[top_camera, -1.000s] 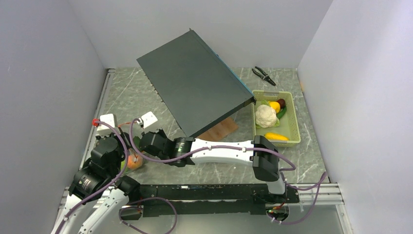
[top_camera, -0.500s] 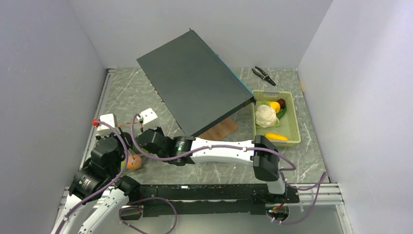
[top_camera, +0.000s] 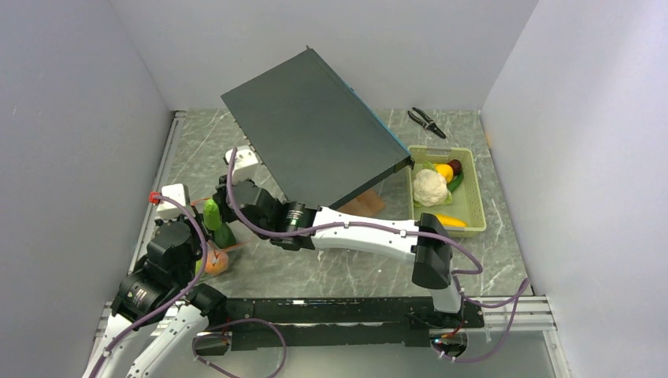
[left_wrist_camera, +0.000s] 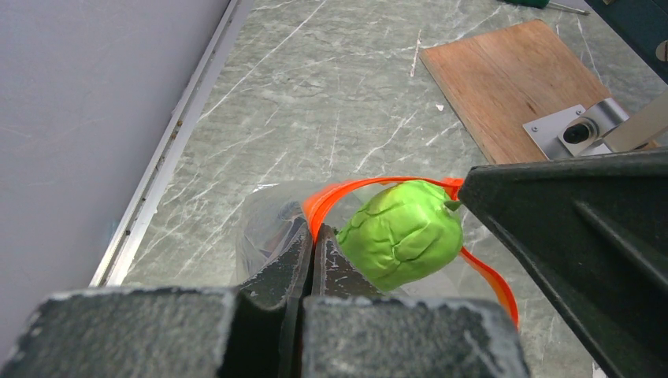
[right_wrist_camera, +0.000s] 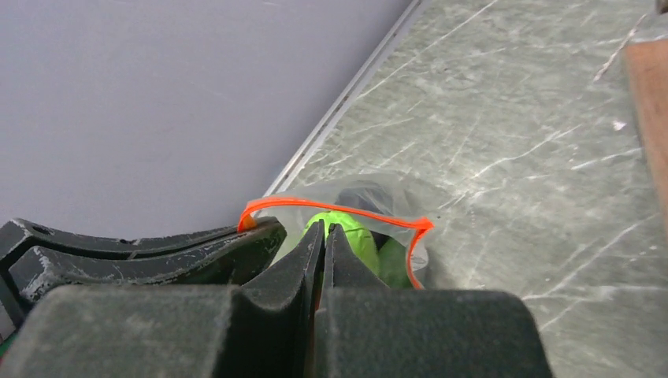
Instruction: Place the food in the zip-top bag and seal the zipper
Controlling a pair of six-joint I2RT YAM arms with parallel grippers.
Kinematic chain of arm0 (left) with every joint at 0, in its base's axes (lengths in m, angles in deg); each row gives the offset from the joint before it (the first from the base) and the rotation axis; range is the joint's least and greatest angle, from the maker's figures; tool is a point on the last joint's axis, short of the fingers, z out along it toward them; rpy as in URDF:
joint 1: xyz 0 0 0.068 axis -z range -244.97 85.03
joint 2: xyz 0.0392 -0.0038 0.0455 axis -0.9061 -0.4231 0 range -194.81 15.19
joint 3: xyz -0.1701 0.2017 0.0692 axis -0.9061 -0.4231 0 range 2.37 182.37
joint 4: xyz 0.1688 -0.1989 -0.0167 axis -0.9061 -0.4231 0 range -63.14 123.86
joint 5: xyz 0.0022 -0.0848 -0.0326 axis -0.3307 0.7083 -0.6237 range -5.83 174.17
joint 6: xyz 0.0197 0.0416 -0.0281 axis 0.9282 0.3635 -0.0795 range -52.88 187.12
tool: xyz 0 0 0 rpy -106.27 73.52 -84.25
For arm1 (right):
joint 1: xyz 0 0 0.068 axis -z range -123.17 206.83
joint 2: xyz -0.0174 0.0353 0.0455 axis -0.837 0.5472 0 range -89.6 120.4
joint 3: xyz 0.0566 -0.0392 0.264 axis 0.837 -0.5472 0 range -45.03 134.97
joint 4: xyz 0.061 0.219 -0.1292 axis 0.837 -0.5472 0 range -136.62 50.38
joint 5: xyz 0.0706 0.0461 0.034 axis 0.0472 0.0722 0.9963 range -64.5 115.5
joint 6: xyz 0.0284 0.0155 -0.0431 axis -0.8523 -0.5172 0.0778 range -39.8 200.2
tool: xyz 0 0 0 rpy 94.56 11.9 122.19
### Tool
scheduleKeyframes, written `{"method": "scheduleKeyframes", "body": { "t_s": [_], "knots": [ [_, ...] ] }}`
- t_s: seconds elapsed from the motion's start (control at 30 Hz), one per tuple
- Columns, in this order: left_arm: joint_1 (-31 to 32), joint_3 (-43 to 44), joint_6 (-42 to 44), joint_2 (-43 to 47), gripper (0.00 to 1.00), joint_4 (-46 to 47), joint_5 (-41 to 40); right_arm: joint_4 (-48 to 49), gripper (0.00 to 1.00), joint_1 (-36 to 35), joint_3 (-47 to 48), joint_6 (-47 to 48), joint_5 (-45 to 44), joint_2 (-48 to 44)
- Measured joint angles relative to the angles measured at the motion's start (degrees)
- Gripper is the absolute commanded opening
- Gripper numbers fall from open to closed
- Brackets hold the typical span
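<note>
The zip-top bag [left_wrist_camera: 268, 224] hangs open between both grippers at the table's left. My left gripper [left_wrist_camera: 313, 236] is shut on the orange-red zipper [left_wrist_camera: 354, 187] at one side of the mouth. My right gripper [right_wrist_camera: 324, 230] is shut on the opposite edge of the bag [right_wrist_camera: 386, 189], its dark finger [left_wrist_camera: 567, 228] close beside. A green lime [left_wrist_camera: 402, 232] sits in the bag's mouth and also shows in the right wrist view [right_wrist_camera: 356, 236] and the top view [top_camera: 213, 214]. An orange [top_camera: 214, 264] lies just below, partly hidden by my left arm.
A pale green tray [top_camera: 475, 206] at the right holds a cauliflower [top_camera: 429, 187], yellow pieces and dark pieces. A large dark panel [top_camera: 315, 134] leans over the table's middle, above a wooden board [top_camera: 358, 209]. Pliers [top_camera: 426, 121] lie at the back right.
My right gripper has moved up and toward the back with the bag's edge, spreading the mouth. The green lime now shows between the grippers. The left arm has stayed put.
</note>
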Motion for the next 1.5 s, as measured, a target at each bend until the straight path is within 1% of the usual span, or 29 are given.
{"method": "scheduleKeyframes", "body": {
  "t_s": [0.13, 0.17, 0.23, 0.3, 0.33, 0.47, 0.57, 0.7, 0.77, 0.9, 1.0, 1.1, 1.2, 1.3, 1.4, 1.5],
  "knots": [
    [0.00, 0.00, 0.02, 0.00, 0.00, 0.00, 0.00, 1.81, 0.00, 0.63, -1.42, -4.02, 2.60, 0.22],
    [0.00, 0.00, 0.02, 0.00, 0.00, 0.00, 0.00, 2.16, 0.03, 0.72, -1.75, -5.18, 3.21, 0.48],
    [0.00, 0.00, 0.02, 0.00, 0.00, 0.00, 0.02, 3.10, 0.24, 1.01, -2.54, -7.23, 4.59, 1.51],
    [0.00, 0.00, 0.02, 0.00, 0.00, 0.00, 0.02, 3.80, 0.31, 1.25, -3.72, -8.74, 5.55, 2.84],
    [0.00, 0.00, 0.00, 0.00, 0.00, 0.00, 0.00, 3.56, 0.38, 1.53, -3.89, -9.27, 5.97, 3.72],
    [0.00, 0.00, 0.00, 0.00, 0.00, 0.00, 0.02, 1.62, 0.52, 2.54, -3.87, -10.27, 7.87, 6.38],
    [0.00, 0.00, 0.02, 0.00, 0.00, 0.00, 0.02, -1.51, 0.56, 3.87, -3.45, -9.66, 8.74, 6.71],
    [0.00, 0.00, 0.02, 0.00, 0.00, 0.02, 0.00, -5.33, 0.60, 4.85, 0.66, -6.29, 9.20, 6.67],
    [0.00, 0.00, 0.02, 0.00, 0.00, 0.02, 0.00, -6.75, 0.61, 4.90, 2.19, -4.66, 9.53, 6.21],
    [0.00, 0.00, 0.02, 0.00, 0.00, 0.02, 0.02, -9.92, 0.61, 4.17, 2.36, -1.51, 10.12, 3.08],
    [0.00, 0.00, 0.02, 0.00, 0.00, 0.02, 0.04, -11.72, 0.60, 3.32, 1.49, 0.94, 10.80, -1.11],
    [0.00, 0.00, 0.02, 0.00, 0.00, 0.02, 0.04, -13.16, 0.59, 2.62, -0.96, 3.17, 11.43, -7.58],
    [0.00, 0.00, 0.02, 0.00, 0.00, 0.02, 0.07, -13.97, 0.61, 2.38, -4.55, 5.09, 10.86, -15.45],
    [0.00, 0.00, 0.02, 0.00, 0.00, 0.02, 0.07, -13.86, 0.64, 3.26, -11.30, 6.49, 9.57, -25.83],
    [0.00, 0.00, 0.02, 0.00, 0.00, 0.02, 0.26, -13.77, 0.65, 6.29, -18.58, 7.06, 8.35, -36.96],
    [0.00, 0.00, 0.02, 0.00, 0.00, 0.02, 0.57, -15.21, 0.65, 13.57, -25.16, 6.91, 5.35, -48.02]
  ]
}}
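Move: The cucumber, already stood on end, is pinched near its stem by the right hand over the bag's open mouth, whose middle is about 6 cm below that hand, 3 cm back and 2 cm right. Inside the bag, the avocado sits roughly 18 cm below the hand, 5 cm back and 1 cm left; the orange fruit, some 22 cm below, 10 cm back and 3 cm left. For the left hand, the mouth's middle is level ahead, 5 cm right and 1 cm below. The cucumber is let down through the bag's mouth by the right hand, which sinks some 10 cm, tipping slightly nose-down, and opens its fingers on the way to let go. Still spreading them to well over half open, the hand lifts out and sweeps right, away from the bag, ending about 27 cm to the right. The left hand stays put, keeping its pinch on the orange rim. ##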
